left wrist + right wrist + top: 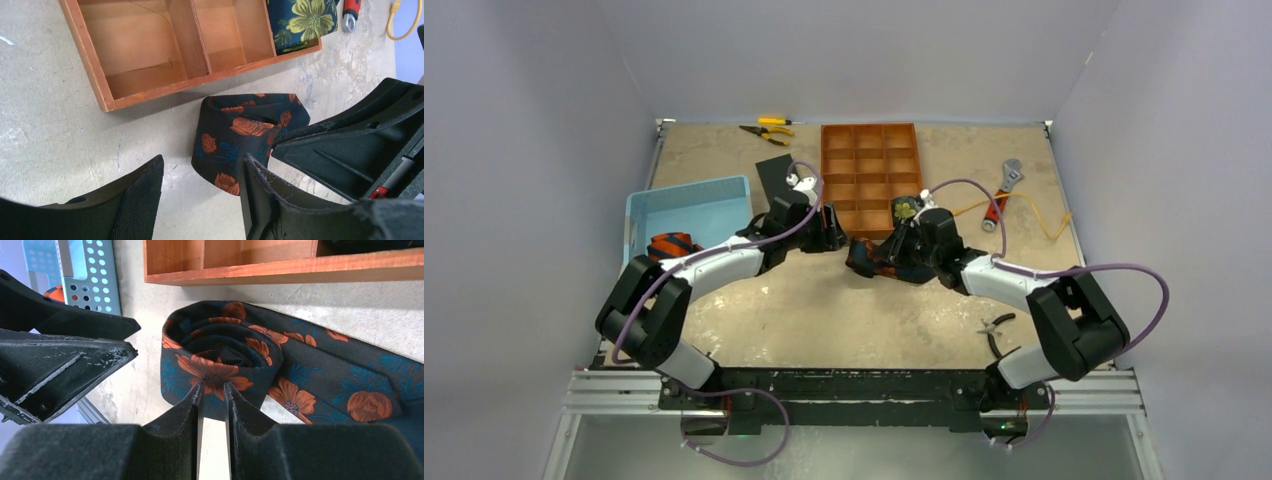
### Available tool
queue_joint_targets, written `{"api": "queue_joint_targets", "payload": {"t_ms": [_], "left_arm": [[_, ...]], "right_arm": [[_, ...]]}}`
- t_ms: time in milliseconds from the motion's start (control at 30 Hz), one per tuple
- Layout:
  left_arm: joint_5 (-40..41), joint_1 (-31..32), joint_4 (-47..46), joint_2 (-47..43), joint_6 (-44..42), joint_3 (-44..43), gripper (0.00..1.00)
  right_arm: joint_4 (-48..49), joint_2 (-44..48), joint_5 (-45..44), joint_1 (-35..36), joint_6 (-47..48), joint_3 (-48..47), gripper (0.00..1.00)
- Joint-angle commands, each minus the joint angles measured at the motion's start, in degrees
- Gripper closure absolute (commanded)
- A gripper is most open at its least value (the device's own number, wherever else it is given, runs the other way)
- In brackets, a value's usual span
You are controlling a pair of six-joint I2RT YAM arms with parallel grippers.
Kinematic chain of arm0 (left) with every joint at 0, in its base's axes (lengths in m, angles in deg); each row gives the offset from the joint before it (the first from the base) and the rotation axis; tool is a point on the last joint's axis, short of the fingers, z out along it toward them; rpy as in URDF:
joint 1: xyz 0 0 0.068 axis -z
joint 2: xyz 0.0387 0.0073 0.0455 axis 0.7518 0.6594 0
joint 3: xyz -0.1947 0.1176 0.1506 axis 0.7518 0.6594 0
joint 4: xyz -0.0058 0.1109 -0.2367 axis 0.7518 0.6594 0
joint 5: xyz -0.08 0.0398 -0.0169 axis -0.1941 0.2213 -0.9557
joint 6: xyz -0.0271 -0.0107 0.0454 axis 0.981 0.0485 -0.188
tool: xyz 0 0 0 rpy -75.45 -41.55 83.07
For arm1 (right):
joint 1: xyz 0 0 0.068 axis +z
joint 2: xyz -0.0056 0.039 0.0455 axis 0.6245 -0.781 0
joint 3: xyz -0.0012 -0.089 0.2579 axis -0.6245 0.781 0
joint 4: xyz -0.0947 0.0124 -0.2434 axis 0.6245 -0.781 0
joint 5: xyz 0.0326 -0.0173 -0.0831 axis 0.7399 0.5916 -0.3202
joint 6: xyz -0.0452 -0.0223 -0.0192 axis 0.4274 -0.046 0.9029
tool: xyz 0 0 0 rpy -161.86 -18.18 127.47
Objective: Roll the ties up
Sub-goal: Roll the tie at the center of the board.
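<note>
A dark tie [220,357] with orange flowers lies partly rolled on the table [824,320], just in front of the wooden tray [871,150]; its unrolled tail runs off to the right. My right gripper [213,389] is shut above the near wall of the roll, its tips not pinching the fabric. My left gripper [200,172] stands open just left of the roll [235,135], with a small gap between the roll and its fingers [260,200]. A second tie [300,20], dark with green-gold flowers, sits rolled in a near tray compartment. A third rolled tie [672,245] lies in the blue basket [689,205].
A black pad [774,172] lies behind the left gripper. Yellow-handled pliers [769,128] are at the back. A red-handled wrench [1004,190] and a yellow cord [1044,215] lie right of the tray. Small pliers [996,328] lie near the right arm's base.
</note>
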Motion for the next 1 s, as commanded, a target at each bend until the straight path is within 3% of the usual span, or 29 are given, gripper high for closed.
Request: {"api": "queue_joint_targets", "payload": {"t_ms": [0,733,967], "left_arm": [[-3.32,-0.32,-2.53,0.59,-2.06,-2.19,0.46],[-11.30,-0.30,-7.34,7.66,-0.30,-3.19,0.42],[-11.27,1.27,-8.45,7.15,-0.41,-3.32,0.47]], "right_arm": [[1.73,0.47,-0.08,-0.10,0.72,1.68,0.76],[7.67,-5.21,0.88,-4.74,1.03,7.51,0.76],[8.37,-6.10,1.08,-4.87,1.21,7.51,0.76]]}}
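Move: The rolled part of the tie stands upright about 4 cm right of the left hand, 3 cm back and 5 cm below. From the right hand, that roll is some 4 cm left, level fore and aft, and 4 cm below; its loose tail is about 5 cm right, 2 cm back and 6 cm below. The green tie is roughly 4 cm right of the right hand and 10 cm ahead, 5 cm lower. Down and to its right, the right hand sinks about 6 cm with its nearly shut fingers, tipping slightly downward, from over the roll to the loose tail close beside the roll's right end. From the other side the left hand eases about 3 cm right and 2 cm down towards the roll, turning some 10 degrees clockwise, fingers still half open. ##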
